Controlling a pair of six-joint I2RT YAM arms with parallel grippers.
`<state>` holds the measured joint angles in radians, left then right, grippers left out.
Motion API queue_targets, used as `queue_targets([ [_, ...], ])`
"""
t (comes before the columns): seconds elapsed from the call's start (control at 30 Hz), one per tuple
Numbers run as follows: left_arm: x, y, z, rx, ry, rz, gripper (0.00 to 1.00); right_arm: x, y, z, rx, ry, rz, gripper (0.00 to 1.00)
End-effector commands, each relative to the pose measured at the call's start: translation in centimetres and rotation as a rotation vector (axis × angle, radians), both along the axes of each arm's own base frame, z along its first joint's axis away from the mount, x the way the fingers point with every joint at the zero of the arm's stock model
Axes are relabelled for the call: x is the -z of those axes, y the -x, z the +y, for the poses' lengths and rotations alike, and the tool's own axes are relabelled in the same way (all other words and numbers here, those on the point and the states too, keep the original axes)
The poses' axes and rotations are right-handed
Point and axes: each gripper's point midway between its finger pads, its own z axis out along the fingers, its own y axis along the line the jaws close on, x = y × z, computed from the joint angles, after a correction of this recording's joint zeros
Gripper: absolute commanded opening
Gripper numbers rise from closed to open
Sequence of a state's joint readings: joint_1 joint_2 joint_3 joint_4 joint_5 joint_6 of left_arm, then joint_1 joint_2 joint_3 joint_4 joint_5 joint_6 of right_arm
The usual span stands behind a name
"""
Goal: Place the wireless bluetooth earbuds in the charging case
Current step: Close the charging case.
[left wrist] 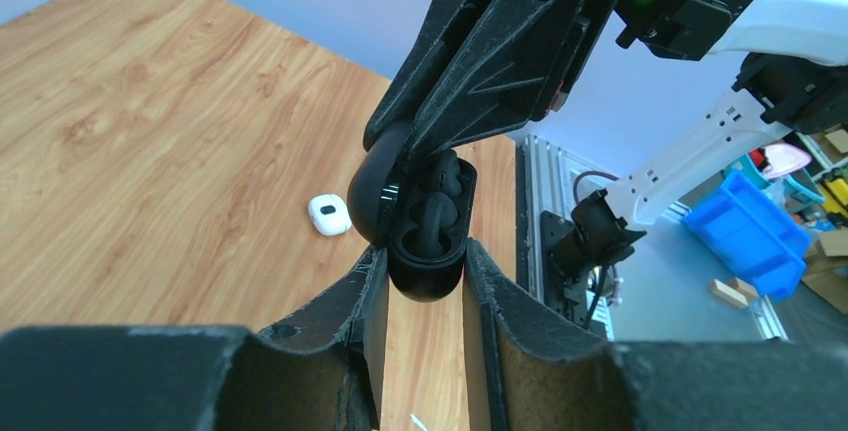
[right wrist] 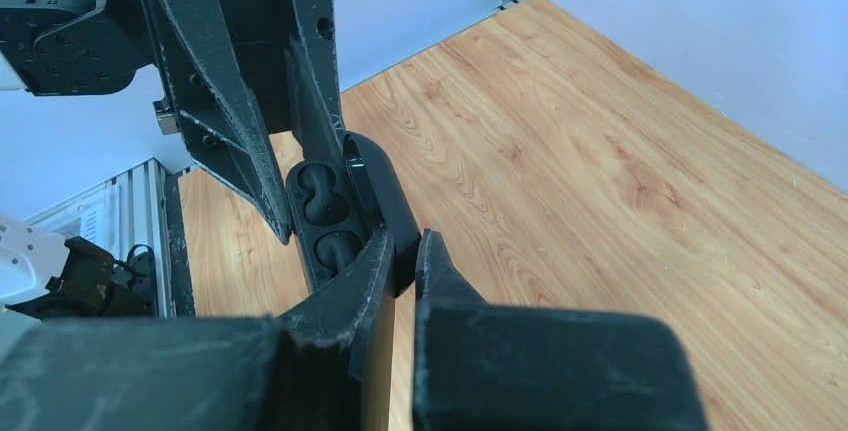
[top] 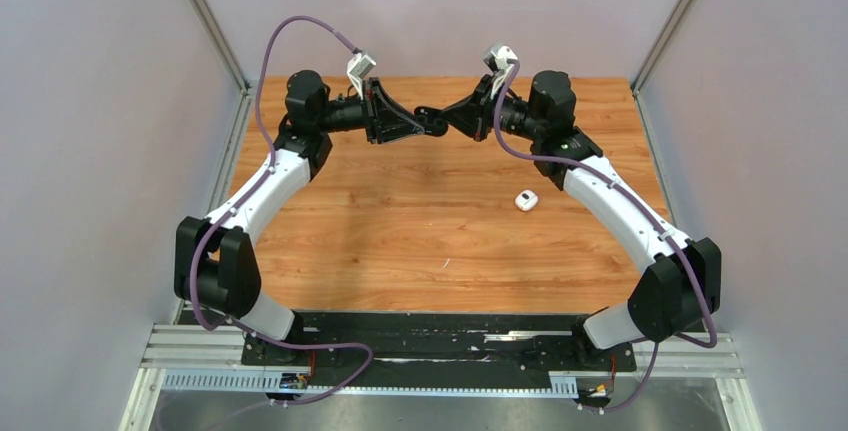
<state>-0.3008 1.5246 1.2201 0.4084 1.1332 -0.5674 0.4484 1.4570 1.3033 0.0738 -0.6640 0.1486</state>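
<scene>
A black charging case (left wrist: 428,271) hangs open in the air above the far middle of the table. My left gripper (left wrist: 426,256) has its two fingers pressed against both sides of the case's body. My right gripper (right wrist: 405,241) is shut on the case's raised lid (right wrist: 385,191). From above, the left gripper (top: 432,128) and right gripper (top: 428,112) meet tip to tip. The two wells (right wrist: 325,216) face the right wrist camera. Black on black, I cannot tell whether earbuds sit in them. No loose earbuds show.
A small white closed case (top: 526,200) lies on the wooden table (top: 400,241) right of centre, near the right arm's forearm; it also shows in the left wrist view as a white case (left wrist: 328,214). Grey walls stand on three sides.
</scene>
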Motion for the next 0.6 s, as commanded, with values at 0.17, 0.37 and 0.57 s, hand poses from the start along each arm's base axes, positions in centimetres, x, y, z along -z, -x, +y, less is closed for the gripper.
queue_targets([
  [0.17, -2.0, 0.6, -0.5, 0.059, 0.029, -0.077, 0.01, -2.2, 0.5, 0.5, -0.043, -0.024, -0.083, 0.02],
  [0.37, -1.8, 1.6, -0.3, 0.107, 0.024, -0.109, 0.00, -2.8, 0.4, -0.3, -0.026, 0.009, -0.111, 0.22],
  [0.57, -1.5, 2.7, -0.3, 0.135, 0.017, -0.155, 0.00, -4.3, 0.2, -1.0, -0.015, -0.010, -0.080, 0.27],
])
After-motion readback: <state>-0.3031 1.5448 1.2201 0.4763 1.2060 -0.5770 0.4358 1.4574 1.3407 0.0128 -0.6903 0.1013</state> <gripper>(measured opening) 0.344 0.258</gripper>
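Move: The open black charging case is at both sets of fingertips, in the air. From the left hand point its middle lies about 2 cm to the right and 1 cm farther out, level; from the right hand point about 2 cm to the left and 1 cm back, level. The white case lies on the table some 17 cm to the right of the right hand, about 2 cm nearer the bases and 25 cm lower. The right fingers let go of the charging case's lid: after a short hold they spread to about a quarter open, the outer one coming clear of the lid, while that hand stays almost in place. The left fingers keep their pinch on the base part, and late on that hand eases back about 1 cm, turning some 5 degrees clockwise. ##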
